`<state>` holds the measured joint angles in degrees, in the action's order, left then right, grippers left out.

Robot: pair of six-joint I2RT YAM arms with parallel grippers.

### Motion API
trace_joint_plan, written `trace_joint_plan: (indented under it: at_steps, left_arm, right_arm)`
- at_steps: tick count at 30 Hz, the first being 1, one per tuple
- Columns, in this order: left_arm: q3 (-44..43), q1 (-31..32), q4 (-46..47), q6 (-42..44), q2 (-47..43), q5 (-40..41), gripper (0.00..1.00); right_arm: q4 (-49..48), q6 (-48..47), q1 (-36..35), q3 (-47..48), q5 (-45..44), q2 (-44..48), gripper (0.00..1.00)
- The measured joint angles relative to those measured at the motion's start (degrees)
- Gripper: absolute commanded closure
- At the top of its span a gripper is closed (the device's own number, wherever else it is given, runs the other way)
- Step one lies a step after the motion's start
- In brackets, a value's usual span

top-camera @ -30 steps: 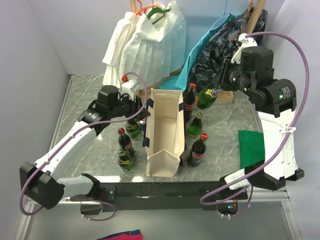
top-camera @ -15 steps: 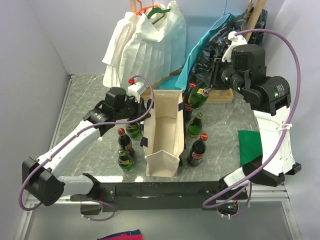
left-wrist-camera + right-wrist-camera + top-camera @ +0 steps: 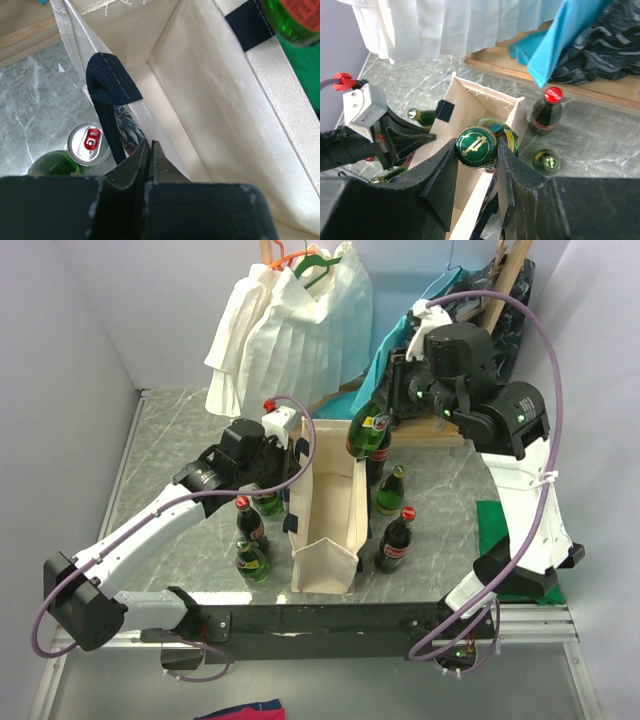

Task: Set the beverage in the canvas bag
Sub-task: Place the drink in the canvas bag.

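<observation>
The cream canvas bag (image 3: 345,498) with navy handles stands open-topped mid-table. My left gripper (image 3: 291,464) is at its left rim beside the handle (image 3: 106,80). In the left wrist view the gripper (image 3: 150,145) is shut, pinching the bag's left wall (image 3: 215,90). My right gripper (image 3: 392,408) is shut on a green glass bottle (image 3: 368,433) by its neck. It hangs tilted above the bag's far right rim. The right wrist view shows my right gripper (image 3: 476,150) clamping just under the gold-marked green cap (image 3: 476,142), over the bag (image 3: 470,105). The bottle's base (image 3: 295,17) shows at the left wrist view's top right.
Cola bottles (image 3: 396,540) (image 3: 250,523) and green bottles (image 3: 390,490) (image 3: 250,560) stand on both sides of the bag. A can (image 3: 89,143) sits just outside its left wall. A white pleated garment (image 3: 290,330) and teal cloth (image 3: 400,350) hang behind. A green cloth (image 3: 495,530) lies right.
My left gripper closed on the bag's left rim. The right arm swung left with the green bottle, from beside the bag to above its far right rim.
</observation>
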<state>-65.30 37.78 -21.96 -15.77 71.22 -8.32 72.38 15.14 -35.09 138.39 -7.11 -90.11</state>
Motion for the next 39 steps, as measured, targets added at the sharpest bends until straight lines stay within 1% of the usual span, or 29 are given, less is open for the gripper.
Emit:
trace_joint_plan:
  at_steps: [9, 18, 30, 39]
  left_arm:
    - [0.0, 2.1, 0.0, -0.5, 0.0, 4.1, 0.99]
    - [0.0, 2.9, 0.0, -1.0, -0.1, 5.9, 0.99]
    - [-1.4, 3.0, -2.1, -2.9, -0.3, 7.1, 0.99]
    - [-3.9, 3.3, -5.8, -4.9, -0.3, 10.8, 0.99]
  right_arm:
    - [-1.4, 0.2, -4.2, -0.6, 0.3, -3.0, 1.0]
    - [-3.8, 0.2, -7.0, -5.6, -0.4, -4.9, 1.0]
    - [-6.4, 0.0, -7.1, -15.6, -8.3, -4.9, 1.0]
    - [-7.4, 0.2, -7.1, -16.8, -12.1, -4.9, 1.0]
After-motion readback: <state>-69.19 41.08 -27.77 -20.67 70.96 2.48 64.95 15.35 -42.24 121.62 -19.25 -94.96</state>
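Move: The right hand holds the green drink bottle by its cap; the canvas bag's middle lies about 10 cm back, 9 cm left and 33 cm below this hand. Outside the bag's right wall, the tall cola bottle stands about 6 cm ahead and 1 cm right of the hand, the small green bottle some 2 cm back and 5 cm right, both roughly 35 cm lower. From the left hand, shut on the bag's left rim, its middle is about 9 cm back, 8 right, 12 lower. The right arm carries the hanging bottle about 6 cm left over the far part of the bag's mouth while starting to sink, then lowers it beside the inner right wall for some 10 cm of descent in all, easing forward and slightly back to the right, its wrist rolling about 15 degrees left side down and its grip unchanged. The left hand keeps the left rim pinched between shut fingers, nearly still until it lifts and shifts left by about 1 cm at the end. ##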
